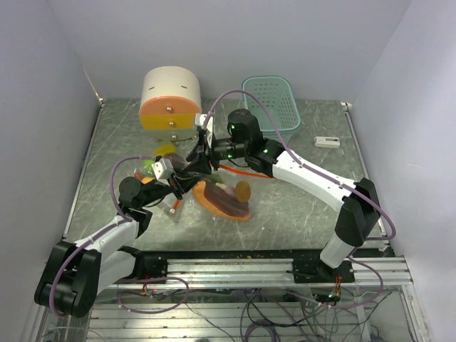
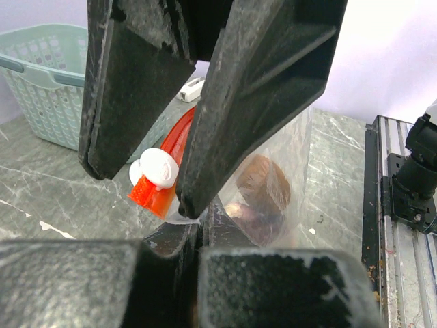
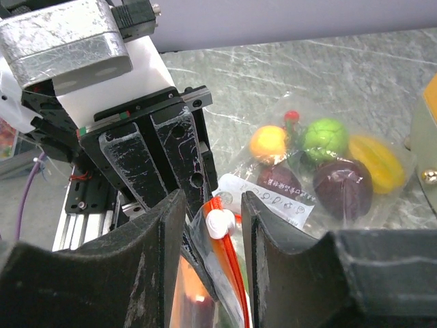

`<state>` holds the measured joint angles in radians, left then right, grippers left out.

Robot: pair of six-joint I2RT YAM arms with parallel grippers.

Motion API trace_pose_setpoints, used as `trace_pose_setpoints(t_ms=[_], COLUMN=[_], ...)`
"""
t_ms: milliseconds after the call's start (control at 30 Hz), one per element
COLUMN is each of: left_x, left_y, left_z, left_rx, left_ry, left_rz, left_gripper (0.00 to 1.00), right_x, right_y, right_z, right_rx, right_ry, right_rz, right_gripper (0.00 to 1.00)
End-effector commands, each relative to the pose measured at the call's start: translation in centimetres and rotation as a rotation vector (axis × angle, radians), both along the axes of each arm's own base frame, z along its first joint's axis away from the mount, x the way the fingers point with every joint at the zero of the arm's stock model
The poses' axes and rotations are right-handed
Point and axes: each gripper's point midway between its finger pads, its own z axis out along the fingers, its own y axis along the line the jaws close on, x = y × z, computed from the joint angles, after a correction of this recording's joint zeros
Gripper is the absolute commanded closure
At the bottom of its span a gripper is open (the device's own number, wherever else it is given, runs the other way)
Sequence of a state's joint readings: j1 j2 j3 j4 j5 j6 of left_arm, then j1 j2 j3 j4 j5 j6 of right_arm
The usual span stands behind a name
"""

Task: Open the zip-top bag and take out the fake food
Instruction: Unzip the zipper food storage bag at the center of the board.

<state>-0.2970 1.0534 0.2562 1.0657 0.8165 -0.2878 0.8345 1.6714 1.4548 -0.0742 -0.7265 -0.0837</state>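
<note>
The clear zip-top bag (image 1: 222,199) is held up above mid-table with an orange zip strip (image 3: 235,273) and a white slider (image 3: 220,223). Through its plastic show brown and dark purple fake food pieces (image 2: 263,195). My left gripper (image 2: 203,229) is shut on the bag's edge just below the slider (image 2: 158,167). My right gripper (image 3: 212,198) stands open, one finger on each side of the slider with a gap on both sides. In the top view the left gripper (image 1: 187,178) and the right gripper (image 1: 201,162) meet over the bag's left end.
A second clear packet (image 3: 321,160) holds orange, lime-green, yellow and purple toy fruits, left of the arms (image 1: 153,167). A round cream-and-orange drawer box (image 1: 169,100) stands behind. A teal basket (image 1: 271,103) sits at the back right, with a small white object (image 1: 328,142) beside it.
</note>
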Motion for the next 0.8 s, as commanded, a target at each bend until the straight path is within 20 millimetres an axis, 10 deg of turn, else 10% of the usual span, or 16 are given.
trace_pose_setpoints(t_ms=[0, 467, 767], left_x=[-0.4, 0.0, 0.1], left_y=[0.0, 0.0, 0.4], left_z=[1.2, 0.9, 1.0], left_rx=[-0.007, -0.011, -0.012], left_ry=[-0.069, -0.056, -0.062], left_rz=[-0.013, -0.002, 0.026], left_gripper=[0.93, 0.93, 0.93], right_x=[0.1, -0.2, 0.5], right_y=[0.4, -1.0, -1.9], right_z=[0.2, -0.2, -0.1], right_rx=[0.004, 0.017, 0.011], right_ry=[-0.003, 0.011, 0.002], right_rz=[0.016, 0.010, -0.029], right_gripper=[0.61, 1.00, 1.00])
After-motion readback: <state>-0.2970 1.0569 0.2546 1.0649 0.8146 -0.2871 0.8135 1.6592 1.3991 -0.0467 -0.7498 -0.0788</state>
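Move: The white zipper slider sits almost between the right gripper's parted pads, only about 1 cm below the hand point; the bagged fake food hangs beneath, some 7 cm back, 8 cm to the right and 12 cm below. A second bag of produce lies on the table about 15 cm to the left, 3 cm farther out and 24 cm below. From the left gripper, which already pinches the bag just beneath the zipper, the slider is about 2 cm ahead and 3 cm above. Ease the right gripper down onto the zipper slider, just over 1 cm, and shut its fingers from about a third open to nearly closed so the pads pinch the slider at the zipper's end. As they close, let the hand drift under 1 cm to the right. Hold the left gripper in place, still pinching the bag. ##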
